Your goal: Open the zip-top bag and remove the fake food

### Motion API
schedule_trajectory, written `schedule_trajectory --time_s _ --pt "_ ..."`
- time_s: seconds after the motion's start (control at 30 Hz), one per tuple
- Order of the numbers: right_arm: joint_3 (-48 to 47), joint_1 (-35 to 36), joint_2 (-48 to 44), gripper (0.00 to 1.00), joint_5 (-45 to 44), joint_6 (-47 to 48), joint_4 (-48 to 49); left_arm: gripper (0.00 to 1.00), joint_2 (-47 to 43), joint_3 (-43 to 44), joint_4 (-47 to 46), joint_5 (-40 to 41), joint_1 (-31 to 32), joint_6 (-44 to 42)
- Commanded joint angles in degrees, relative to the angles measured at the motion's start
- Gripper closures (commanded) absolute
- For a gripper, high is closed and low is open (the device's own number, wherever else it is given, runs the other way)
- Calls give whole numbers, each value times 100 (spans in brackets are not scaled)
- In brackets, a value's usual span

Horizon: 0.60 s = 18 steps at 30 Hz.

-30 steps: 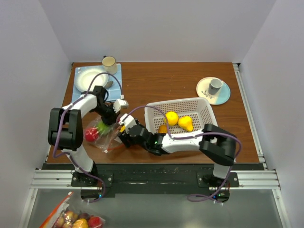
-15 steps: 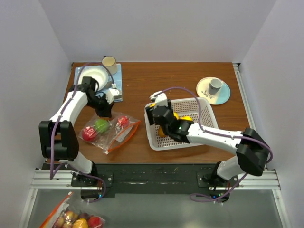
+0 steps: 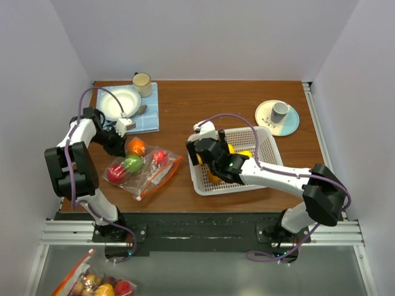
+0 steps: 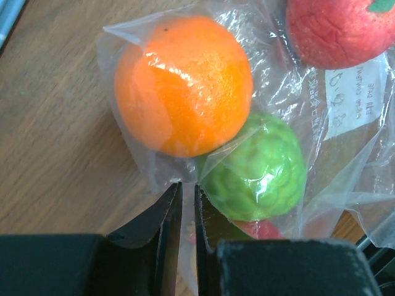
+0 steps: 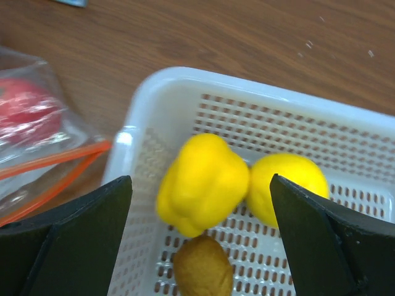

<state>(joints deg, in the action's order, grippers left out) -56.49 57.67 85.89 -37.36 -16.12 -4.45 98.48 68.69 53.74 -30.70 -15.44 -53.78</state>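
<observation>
The zip-top bag (image 3: 141, 171) lies on the table at the left, its orange-red zip strip (image 3: 162, 177) towards the basket. It holds an orange fruit (image 3: 136, 147), a green one (image 3: 132, 163) and two red ones. My left gripper (image 3: 118, 139) is nearly shut next to the orange fruit (image 4: 183, 86) and the green one (image 4: 256, 169). My right gripper (image 3: 213, 161) is wide open and empty over the white basket (image 3: 200, 185). Below it lie a blurred yellow pepper (image 5: 202, 185), a yellow fruit (image 5: 287, 185) and a brown piece (image 5: 202, 268).
A white plate (image 3: 118, 102) on a blue mat with a cream mug (image 3: 142, 80) stands at the back left. A saucer with a grey cup (image 3: 279, 111) stands at the back right. Another bag of fruit (image 3: 92, 285) lies below the table's front edge.
My right gripper went from the bag to the basket and now stands open over the yellow pepper. My left gripper moved left, and the orange fruit shows in the bag.
</observation>
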Motion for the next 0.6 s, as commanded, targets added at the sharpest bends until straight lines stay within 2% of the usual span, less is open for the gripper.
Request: schedule_trajectory --time_s 0.0,0.07,0.23,0.37,0.5,0.57 --pt "-406 936 -20 2 238 724 831 82 -65 -101 -109 -226 76 -151" --pt "-625 1088 366 1 404 698 901 82 -83 -267 -240 -209 164 -107" --pt "-960 1246 1428 24 879 566 1130 84 -100 -391 -355 -191 296 42" --pt "-1224 1256 1913 30 1204 496 1358 84 -197 -540 -443 -77 375 69" --pt "-1180 1273 2064 43 1407 426 1569 84 -232 -646 -539 107 393 69" --pt "-1154 1264 2125 45 1503 382 1666 85 -241 -725 -566 160 402 52"
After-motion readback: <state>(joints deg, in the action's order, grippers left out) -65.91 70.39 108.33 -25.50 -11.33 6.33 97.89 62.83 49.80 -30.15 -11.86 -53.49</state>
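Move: The bag's open mouth lies about 14 cm to the right hand's left, 9 cm back and 13 cm below; the red tomato in the bag is 14 cm left and 2 cm back, the yellow pepper in the basket about 4 cm back. From the left hand, the orange is some 5 cm right and 2 cm ahead, the green fruit 3 cm right and 4 cm back, and the bag mouth 13 cm right and 9 cm back, all slightly below. Right hand, narrowing, sweeps about 15 cm left and back, then down towards bag mouth; left hand nudges orange right. ##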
